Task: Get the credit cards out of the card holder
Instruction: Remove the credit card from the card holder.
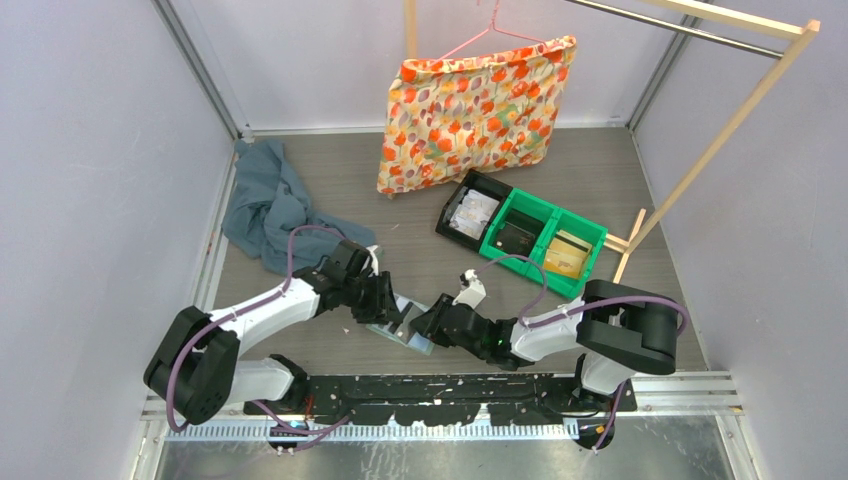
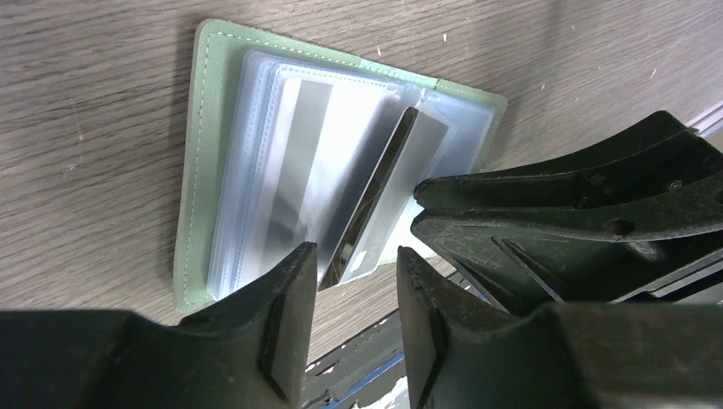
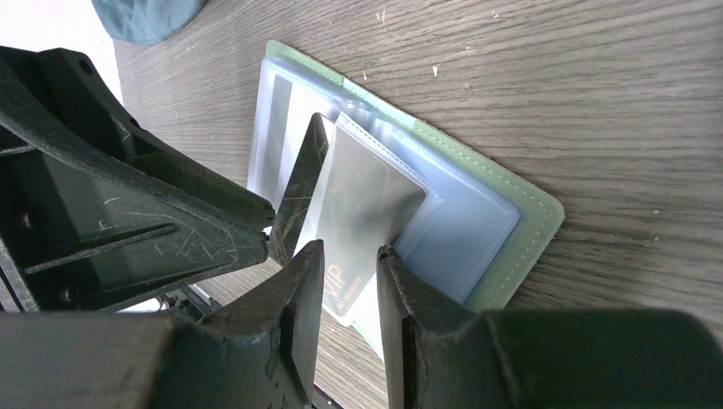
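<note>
The card holder (image 1: 400,327) lies open near the table's front edge, a pale green cover (image 2: 198,153) with clear pockets. A dark-edged credit card (image 2: 373,200) sticks up tilted out of a pocket. My left gripper (image 2: 354,260) is open, one jaw on either side of that card's lower corner, a gap showing on both sides. A grey card (image 3: 367,204) marked VIP lies half out of the holder (image 3: 520,230). My right gripper (image 3: 349,251) is partly closed, its jaws on either side of the VIP card. The two grippers (image 1: 380,305) (image 1: 428,325) almost touch over the holder.
A blue-grey cloth (image 1: 270,205) lies at the back left. Green bins (image 1: 545,240) and a black bin (image 1: 470,215) with cards stand at the back right. A floral cloth (image 1: 475,110) hangs behind, beside a wooden rack (image 1: 720,140). The base rail (image 1: 450,385) runs close in front.
</note>
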### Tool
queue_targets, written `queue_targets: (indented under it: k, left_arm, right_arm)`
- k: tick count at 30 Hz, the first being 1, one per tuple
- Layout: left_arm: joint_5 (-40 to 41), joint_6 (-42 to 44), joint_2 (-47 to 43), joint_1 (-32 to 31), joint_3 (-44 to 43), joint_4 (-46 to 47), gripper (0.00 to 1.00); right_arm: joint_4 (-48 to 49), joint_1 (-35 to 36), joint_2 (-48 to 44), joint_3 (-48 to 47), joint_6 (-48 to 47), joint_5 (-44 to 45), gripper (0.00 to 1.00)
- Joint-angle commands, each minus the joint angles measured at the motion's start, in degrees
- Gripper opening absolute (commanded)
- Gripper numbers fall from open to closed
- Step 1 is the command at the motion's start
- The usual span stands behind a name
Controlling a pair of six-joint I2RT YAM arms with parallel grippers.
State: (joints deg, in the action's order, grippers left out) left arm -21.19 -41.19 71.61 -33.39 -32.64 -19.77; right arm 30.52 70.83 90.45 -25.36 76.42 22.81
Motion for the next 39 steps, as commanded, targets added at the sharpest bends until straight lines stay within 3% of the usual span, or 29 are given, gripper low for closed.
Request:
queue_targets:
  k: [1, 9, 15, 19, 30, 33, 36, 39]
  left_arm:
    - [-2.1, -0.6, -0.2, -0.3, 1.0, 5.4, 0.39]
    - [-2.6, -1.2, -0.5, -0.2, 2.3, 7.1, 0.30]
    - [-2.3, -1.6, -1.5, -0.2, 4.2, 9.1, 0.39]
    - [-3.3, -2.0, -2.3, -0.2, 6.3, 12.8, 0.39]
    - [-4.5, -0.7, -4.1, -0.1, 9.6, 19.4, 0.33]
    - [-4.7, -0.9, -3.4, -0.1, 10.3, 21.6, 0.27]
    - [-4.6, -0.8, -2.3, -0.1, 10.2, 22.3, 0.09]
    - [-4.2, -0.5, -1.3, 0.0, 9.7, 22.1, 0.01]
  right_arm:
    - [0.2, 0.2, 1.3, 1.1, -2.4, 0.2, 0.35]
    - [0.2, -0.4, 0.0, 2.2, -3.2, 0.0, 0.36]
    - [4.9, -4.7, 0.2, 4.0, -8.7, -9.3, 0.36]
    - [3.3, -7.0, 1.8, 1.8, -14.1, -17.0, 0.37]
    - [1.4, -9.3, 0.5, 2.8, -14.9, -19.6, 0.38]
    - [0.7, -9.7, 0.6, 2.9, -15.1, -20.0, 0.38]
    - [0.8, -10.0, 1.1, 2.9, -15.2, -20.2, 0.38]
    - [1.5, -10.2, 1.8, 3.1, -15.1, -20.3, 0.38]
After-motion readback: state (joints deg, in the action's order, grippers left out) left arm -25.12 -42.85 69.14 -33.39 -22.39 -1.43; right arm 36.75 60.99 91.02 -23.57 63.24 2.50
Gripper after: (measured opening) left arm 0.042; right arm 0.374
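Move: The credit card, its dark edge showing out of the clear sleeve, lies about 3 cm right of the left hand, level with it fore and aft and 2 cm lower. The open card holder's middle is some 4 cm right, 1 cm back and 3 cm down; the black tray is roughly 21 cm ahead and 16 cm right. From the right hand the card is about 2 cm left, level fore and aft, 1 cm down. The card's exposed edge is taken by the left fingers: they ease about 1 cm right and nearly as far down, tilting some 10 degrees flatter towards the right, narrow, reopen a little, then shut on it. The right hand stays over the sleeve, its half-open tips still resting on it, and swivels about 15 degrees counter-clockwise. ##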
